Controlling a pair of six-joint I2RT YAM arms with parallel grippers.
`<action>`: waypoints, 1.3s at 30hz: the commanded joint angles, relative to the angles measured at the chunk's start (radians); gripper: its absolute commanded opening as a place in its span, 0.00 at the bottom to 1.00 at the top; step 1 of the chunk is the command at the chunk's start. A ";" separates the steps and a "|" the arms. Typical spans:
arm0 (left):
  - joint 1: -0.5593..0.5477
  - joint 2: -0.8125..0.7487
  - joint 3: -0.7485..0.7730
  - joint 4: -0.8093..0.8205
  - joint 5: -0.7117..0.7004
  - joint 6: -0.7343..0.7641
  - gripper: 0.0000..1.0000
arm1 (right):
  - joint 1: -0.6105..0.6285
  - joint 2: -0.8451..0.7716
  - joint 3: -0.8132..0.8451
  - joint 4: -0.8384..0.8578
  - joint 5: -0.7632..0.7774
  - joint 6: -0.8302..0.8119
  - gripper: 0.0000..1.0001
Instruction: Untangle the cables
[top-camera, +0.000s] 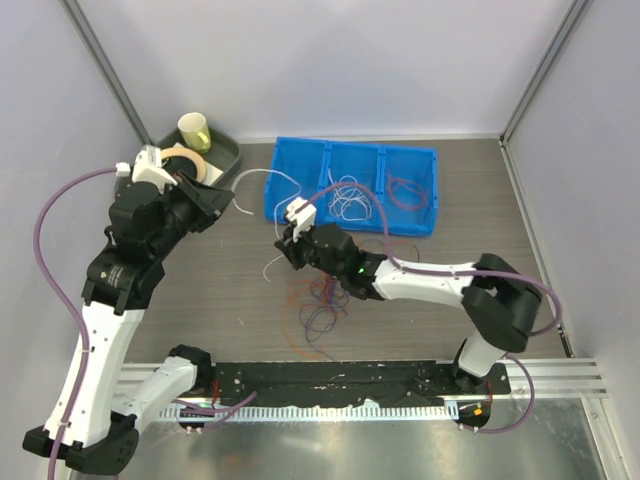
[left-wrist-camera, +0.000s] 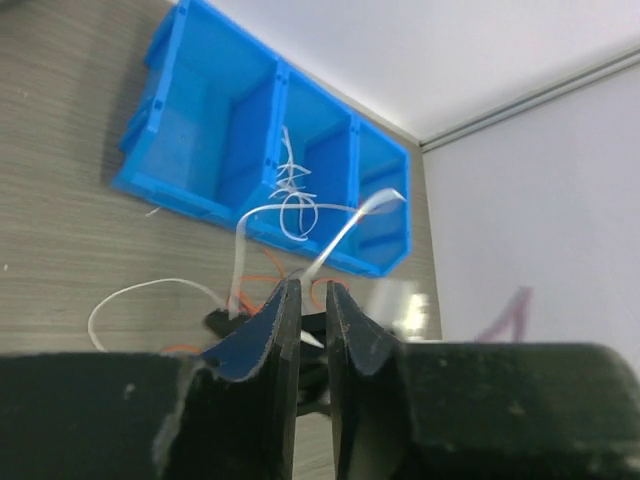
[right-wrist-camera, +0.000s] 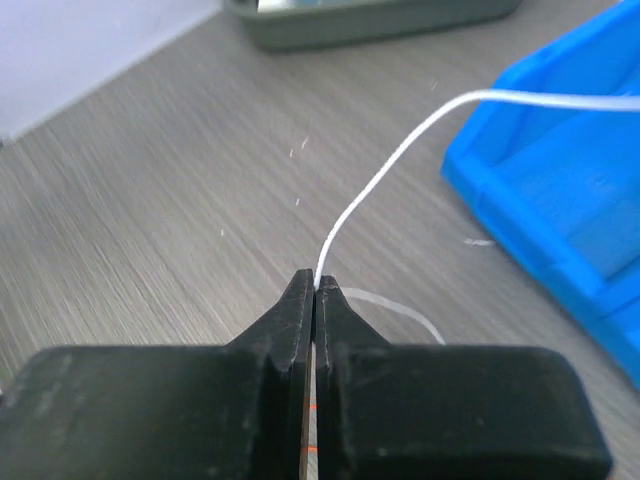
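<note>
A single white cable (right-wrist-camera: 400, 150) rises from my right gripper (right-wrist-camera: 315, 278), whose jaws are pressed shut on it well above the table. From above, that right gripper (top-camera: 283, 243) sits left of a tangle of orange-red and dark blue cables (top-camera: 322, 300) on the table. My left gripper (left-wrist-camera: 312, 285) shows a narrow gap between its jaws. A white cable (left-wrist-camera: 345, 228) runs through this gap without being pinched. The left gripper (top-camera: 228, 200) hovers near the grey tray.
A blue three-compartment bin (top-camera: 355, 145) stands at the back, with white cables in its middle cell and red ones in its right cell. A grey tray (top-camera: 228, 152) holds a yellow cup (top-camera: 195, 130) and a tape roll. A black rail (top-camera: 350, 385) lines the near edge.
</note>
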 joint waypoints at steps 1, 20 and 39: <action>0.000 0.010 -0.070 -0.007 -0.017 0.023 0.26 | -0.025 -0.136 0.111 -0.143 0.145 0.046 0.01; 0.000 0.007 -0.200 -0.056 -0.013 0.052 1.00 | -0.364 -0.124 0.494 -0.344 0.114 -0.046 0.01; 0.000 -0.050 -0.285 -0.173 -0.124 0.072 1.00 | -0.494 0.178 0.448 -0.275 0.125 0.045 0.01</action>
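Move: The white cable is pinched in the right fingers and arcs to the left fingertips. Its goal, the blue bin's middle compartment with white cable already in it, lies about 24 cm ahead of the right hand, 19 cm right and 15 cm below; from the left hand, 20 ahead, 28 right, 36 below. From the right hand, the empty compartment is some 25 ahead and 3 right, the orange and purple tangle 6 back and 15 right on the table. The white cable comes free of the left gripper, which goes on opening to full width, sinks about 14 cm and tips further down. The right fingers keep their pinch and carry the cable up in an arc, forward and to the right, then down again over the middle compartment, some 22 cm farther out, the hand turning about 30 degrees clockwise. ##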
